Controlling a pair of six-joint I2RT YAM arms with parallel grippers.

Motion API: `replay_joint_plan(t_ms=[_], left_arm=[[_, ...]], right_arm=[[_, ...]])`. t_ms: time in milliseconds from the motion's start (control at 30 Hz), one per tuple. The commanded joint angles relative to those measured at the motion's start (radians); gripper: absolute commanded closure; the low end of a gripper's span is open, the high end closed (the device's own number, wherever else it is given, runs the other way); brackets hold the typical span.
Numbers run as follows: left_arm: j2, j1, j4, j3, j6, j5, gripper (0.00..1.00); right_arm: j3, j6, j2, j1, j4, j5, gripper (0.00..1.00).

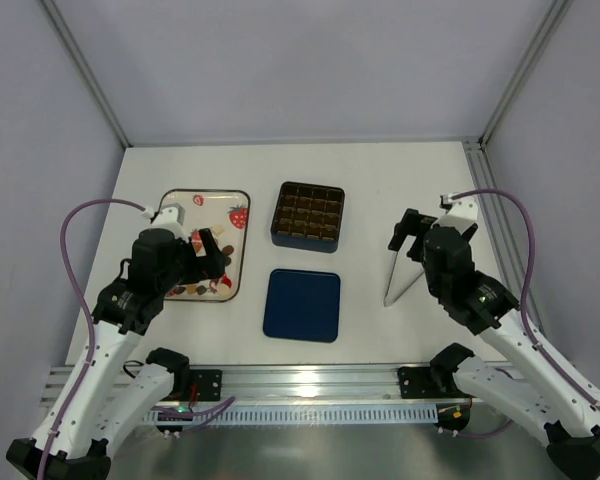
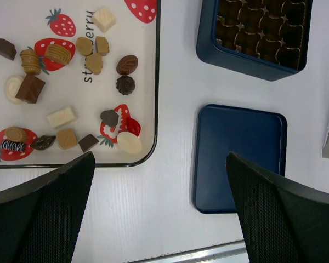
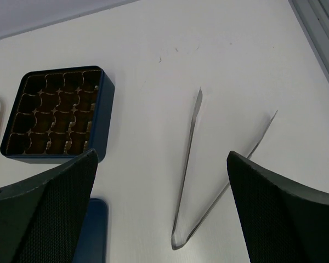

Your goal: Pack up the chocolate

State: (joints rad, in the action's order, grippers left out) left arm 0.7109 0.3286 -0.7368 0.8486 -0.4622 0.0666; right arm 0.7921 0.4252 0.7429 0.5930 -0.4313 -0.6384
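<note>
Several pieces of chocolate [image 2: 127, 64], dark, tan and white, lie scattered on a strawberry-print tray [image 2: 142, 82]. From above, the chocolate [image 1: 198, 291] shows along the near edge of the tray [image 1: 205, 193], partly hidden by my left arm. My left gripper [image 1: 209, 254] hovers over the tray's right part, open and holding nothing. In the wrist view the left gripper [image 2: 160, 159] spans bare table between tray and lid. My right gripper [image 1: 407, 232] is open and empty. The right gripper [image 3: 162, 156] hangs above metal tongs [image 3: 187, 164].
A dark-blue box [image 1: 307, 215] with an empty brown grid insert stands at the back centre, its wall [image 2: 236, 57] seen from the left wrist. Its flat blue lid [image 1: 301, 305] lies nearer. The tongs [image 1: 398, 280] lie at the right.
</note>
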Motion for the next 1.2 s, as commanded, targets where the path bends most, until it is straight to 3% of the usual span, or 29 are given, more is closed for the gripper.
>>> replay_joint_plan(t_ms=[0, 233, 333, 467, 600, 833, 1167], left_arm=[[-0.007, -0.005, 0.042, 0.003, 0.016, -0.008, 0.0], [-0.013, -0.005, 0.04, 0.003, 0.017, -0.011, 0.0], [-0.019, -0.005, 0.039, 0.004, 0.019, -0.011, 0.0], [-0.031, -0.005, 0.037, 0.003, 0.02, -0.011, 0.0], [-0.041, -0.005, 0.036, 0.003, 0.02, -0.017, 0.0], [-0.045, -0.003, 0.036, 0.0, 0.019, -0.027, 0.0], [-0.053, -0.003, 0.034, -0.002, 0.019, -0.019, 0.0]], right_arm=[[0.025, 0.026, -0.019, 0.002, -0.027, -0.04, 0.0], [0.157, 0.087, 0.076, -0.01, -0.26, -0.136, 0.0], [0.22, 0.098, 0.122, -0.131, -0.348, -0.057, 0.0], [0.21, 0.031, 0.2, -0.46, -0.316, 0.175, 0.01], [0.208, 0.018, 0.324, -0.64, -0.314, 0.321, 0.08], [0.136, 0.105, 0.483, -0.694, -0.21, 0.46, 0.26], [0.078, 0.218, 0.699, -0.694, -0.07, 0.456, 0.42]])
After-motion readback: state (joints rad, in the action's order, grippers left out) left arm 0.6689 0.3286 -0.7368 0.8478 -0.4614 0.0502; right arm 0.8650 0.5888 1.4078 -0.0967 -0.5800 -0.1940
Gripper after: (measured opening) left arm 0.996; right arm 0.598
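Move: The tongs' right leg is what the right hand goes for: the leg's middle lies about 8 cm to that hand's right, some 2 cm ahead and roughly 23 cm below. The chocolate box sits around 15 cm ahead and 16 cm to the left of the hand, the blue lid some 6 cm back and 16 cm left, both down on the table. From the left hand that leg is about 46 cm right, 6 cm ahead and 20 cm down. To the tongs' right leg the right hand first swings out rightward, nearly level, overshooting a little and easing back left to end about 11 cm over. It then drops steeply, about 19 cm in all, fingers tipping down and the hand turning clockwise. The fingers narrow from wide open to a bit over half, ending above the leg without a grip on it. ##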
